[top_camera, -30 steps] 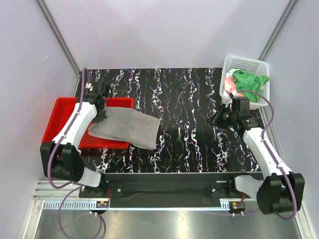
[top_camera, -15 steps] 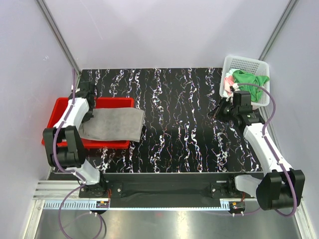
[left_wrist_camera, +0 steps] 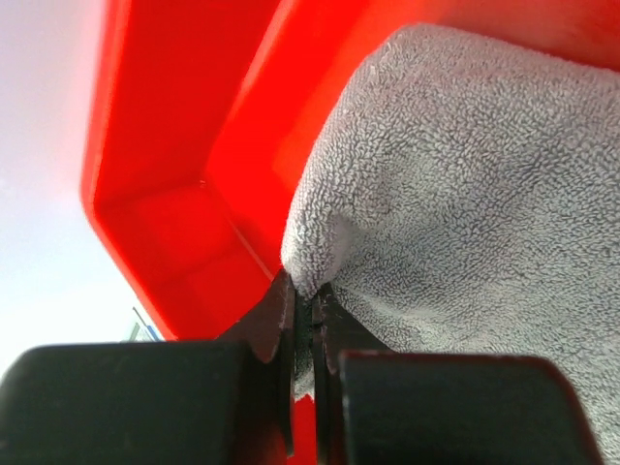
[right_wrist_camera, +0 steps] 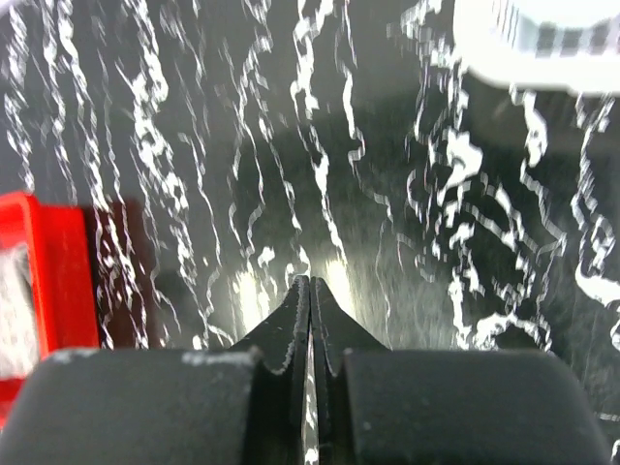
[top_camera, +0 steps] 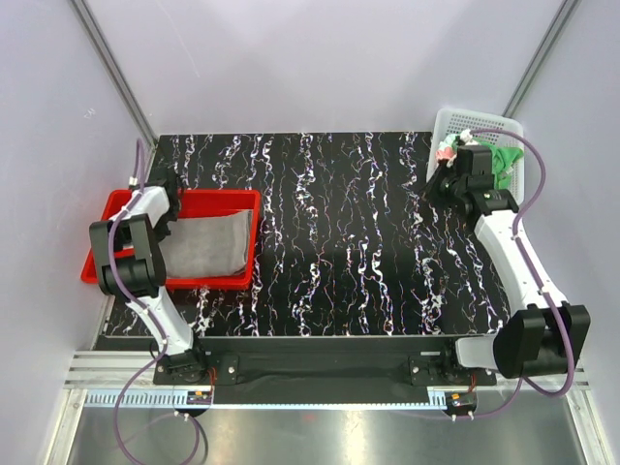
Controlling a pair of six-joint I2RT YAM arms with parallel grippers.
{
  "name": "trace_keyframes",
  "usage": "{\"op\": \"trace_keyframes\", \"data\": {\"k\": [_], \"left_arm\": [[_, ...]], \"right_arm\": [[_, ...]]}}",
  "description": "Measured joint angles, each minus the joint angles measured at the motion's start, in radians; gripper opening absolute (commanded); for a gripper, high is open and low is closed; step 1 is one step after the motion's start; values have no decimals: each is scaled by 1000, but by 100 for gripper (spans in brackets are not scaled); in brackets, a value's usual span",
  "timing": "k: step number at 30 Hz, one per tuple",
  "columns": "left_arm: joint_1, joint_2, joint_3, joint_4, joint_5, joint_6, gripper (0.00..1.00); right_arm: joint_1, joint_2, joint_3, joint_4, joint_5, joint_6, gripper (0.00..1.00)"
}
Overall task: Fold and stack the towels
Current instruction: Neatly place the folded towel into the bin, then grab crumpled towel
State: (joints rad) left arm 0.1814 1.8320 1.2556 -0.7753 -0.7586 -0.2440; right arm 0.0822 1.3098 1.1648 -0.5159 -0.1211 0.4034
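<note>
A folded grey towel (top_camera: pixel 205 247) lies inside the red tray (top_camera: pixel 221 198) at the table's left edge. My left gripper (top_camera: pixel 167 221) is at the towel's far left corner. In the left wrist view, this gripper (left_wrist_camera: pixel 310 293) is shut on a pinch of the grey towel (left_wrist_camera: pixel 465 194), just above the tray floor (left_wrist_camera: pixel 174 145). A bright green towel (top_camera: pixel 504 161) and a pink one (top_camera: pixel 448 153) lie bunched in the white basket (top_camera: pixel 477 120) at the far right. My right gripper (top_camera: pixel 434 187) hovers left of the basket, and it (right_wrist_camera: pixel 310 283) is shut on nothing over the table.
The black marbled tabletop (top_camera: pixel 339 223) stretches between tray and basket. In the right wrist view, the basket's blurred rim (right_wrist_camera: pixel 542 39) shows at top right and the tray's wall (right_wrist_camera: pixel 53 271) at left. Pale walls enclose the table.
My left arm has dragged the grey towel leftwards off the tabletop, so it lies wholly in the red tray. My right arm has swung back towards the basket.
</note>
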Motion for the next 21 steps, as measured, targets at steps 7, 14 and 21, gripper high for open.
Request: {"op": "trace_keyframes", "data": {"k": [7,14,21], "left_arm": [[69,11,45,5,-16,-1,0],[74,60,129,-35,-66,-33,68],[23,-40,312,-82,11,-37,86]], "right_arm": [[-3,39,129,-4,26,0,6],[-3,78,146,-9,40,-6,51],[-28,156,274,-32,121,-51,71]]}}
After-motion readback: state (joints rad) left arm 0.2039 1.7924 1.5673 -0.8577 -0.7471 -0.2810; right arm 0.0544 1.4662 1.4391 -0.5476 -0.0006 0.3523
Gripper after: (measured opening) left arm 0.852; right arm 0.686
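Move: The left hand still pinches the grey towel by its near-left corner, low inside the red bin. The towel's middle lies about 13 cm to the right, 5 cm ahead and slightly below; the bin's middle is some 13 cm right and 4 cm ahead. From the empty right hand, the green towel lies about 12 cm ahead, 13 cm right and 6 cm down. The pink towel is roughly 10 cm ahead, 5 cm right; the white basket's middle 12 cm ahead, 10 cm right. The left hand keeps its pinch while drawing the towel corner about 3 cm farther left along the bin, then spreads its fingers wide to let go and climbs away, about 8 cm up and 5 cm forward, the fingers swinging some 15 degrees forward. Meanwhile the right hand, touching nothing, rises and reaches forward about 5 cm each and a little right towards the white basket, opening its shut fingers on the way. ##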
